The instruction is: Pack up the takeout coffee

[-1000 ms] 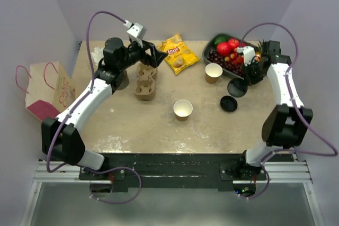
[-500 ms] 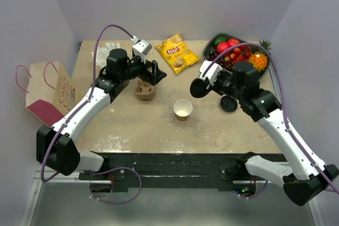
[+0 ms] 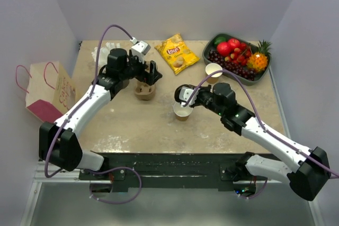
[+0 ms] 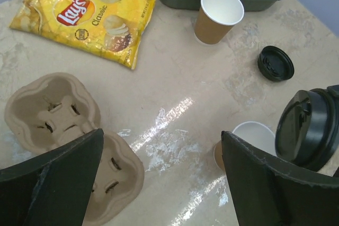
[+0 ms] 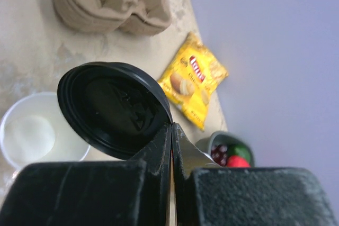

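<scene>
No takeout coffee, meaning a cup with its lid on, is in view. An open tan paper cup (image 3: pixel 182 111) (image 5: pixel 36 132) (image 4: pixel 253 132) stands mid-table. My right gripper (image 3: pixel 189 97) (image 5: pixel 171 129) is shut on the rim of a black lid (image 5: pixel 112 108) (image 4: pixel 310 128), holding it tilted just above and beside that cup. My left gripper (image 3: pixel 150 73) (image 4: pixel 161 181) hangs open and holds nothing, over the near end of the brown pulp cup carrier (image 3: pixel 144 91) (image 4: pixel 55 110). A second open tan cup (image 3: pixel 213 70) (image 4: pixel 217 16) stands by the fruit tray.
A yellow chips bag (image 3: pixel 176 52) (image 4: pixel 85 17) lies at the back. A green tray (image 3: pixel 208 50) of fruit sits back right. Another loose black lid (image 4: pixel 275 63) lies on the table. A paper bag (image 3: pixel 46 89) stands off the table's left edge.
My right arm has swung left from the fruit tray side, carrying the black lid to the middle cup. My left gripper stayed open near the cup carrier.
</scene>
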`<act>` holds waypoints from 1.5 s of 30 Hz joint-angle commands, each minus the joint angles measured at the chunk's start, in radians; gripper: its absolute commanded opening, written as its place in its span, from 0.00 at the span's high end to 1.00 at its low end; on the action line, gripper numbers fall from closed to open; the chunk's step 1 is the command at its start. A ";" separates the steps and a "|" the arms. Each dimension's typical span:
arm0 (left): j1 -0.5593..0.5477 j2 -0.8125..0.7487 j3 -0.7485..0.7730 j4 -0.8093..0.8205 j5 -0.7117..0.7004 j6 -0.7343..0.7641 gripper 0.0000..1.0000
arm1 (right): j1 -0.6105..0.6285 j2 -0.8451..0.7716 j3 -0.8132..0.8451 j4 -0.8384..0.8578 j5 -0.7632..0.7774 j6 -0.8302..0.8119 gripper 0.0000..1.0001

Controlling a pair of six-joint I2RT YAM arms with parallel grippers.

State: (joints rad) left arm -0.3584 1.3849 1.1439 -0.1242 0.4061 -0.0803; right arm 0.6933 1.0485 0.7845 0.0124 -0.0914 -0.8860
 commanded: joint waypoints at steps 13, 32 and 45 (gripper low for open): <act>0.006 0.170 0.109 0.066 0.108 -0.087 0.05 | 0.071 0.064 -0.171 0.431 0.078 -0.105 1.00; -0.001 0.227 0.099 0.084 0.218 -0.079 0.05 | 0.087 0.074 -0.280 0.505 0.082 -0.119 1.00; -0.031 0.244 0.083 0.081 0.247 -0.059 0.06 | 0.086 0.058 -0.286 0.440 0.071 -0.119 1.00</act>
State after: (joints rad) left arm -0.3748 1.6215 1.2156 -0.0761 0.6094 -0.1535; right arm 0.7742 1.1255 0.4942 0.4477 -0.0166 -1.0004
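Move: The right hand already pinches a black lid. The cup meant for it stands roughly 17 cm below that hand, 4 cm to its left and 2 cm back. From the right hand, the second cup is some 15 cm ahead and 9 cm right, the spare lid 5 cm ahead and 17 cm right, and the cup tray 13 cm ahead and 20 cm left. For the empty left hand, the near cup lies about 9 cm back, 10 cm right and well below. Still pinching the black lid by its edge, the right hand eases a little left, then sinks about 6 cm in steps towards the open cup, its fingertips tipping up slightly. The left hand, fingers staying wide open, drops about 5 cm and drifts nearly as far right towards the same cup, tipping down some 10 degrees and turning slightly clockwise. ##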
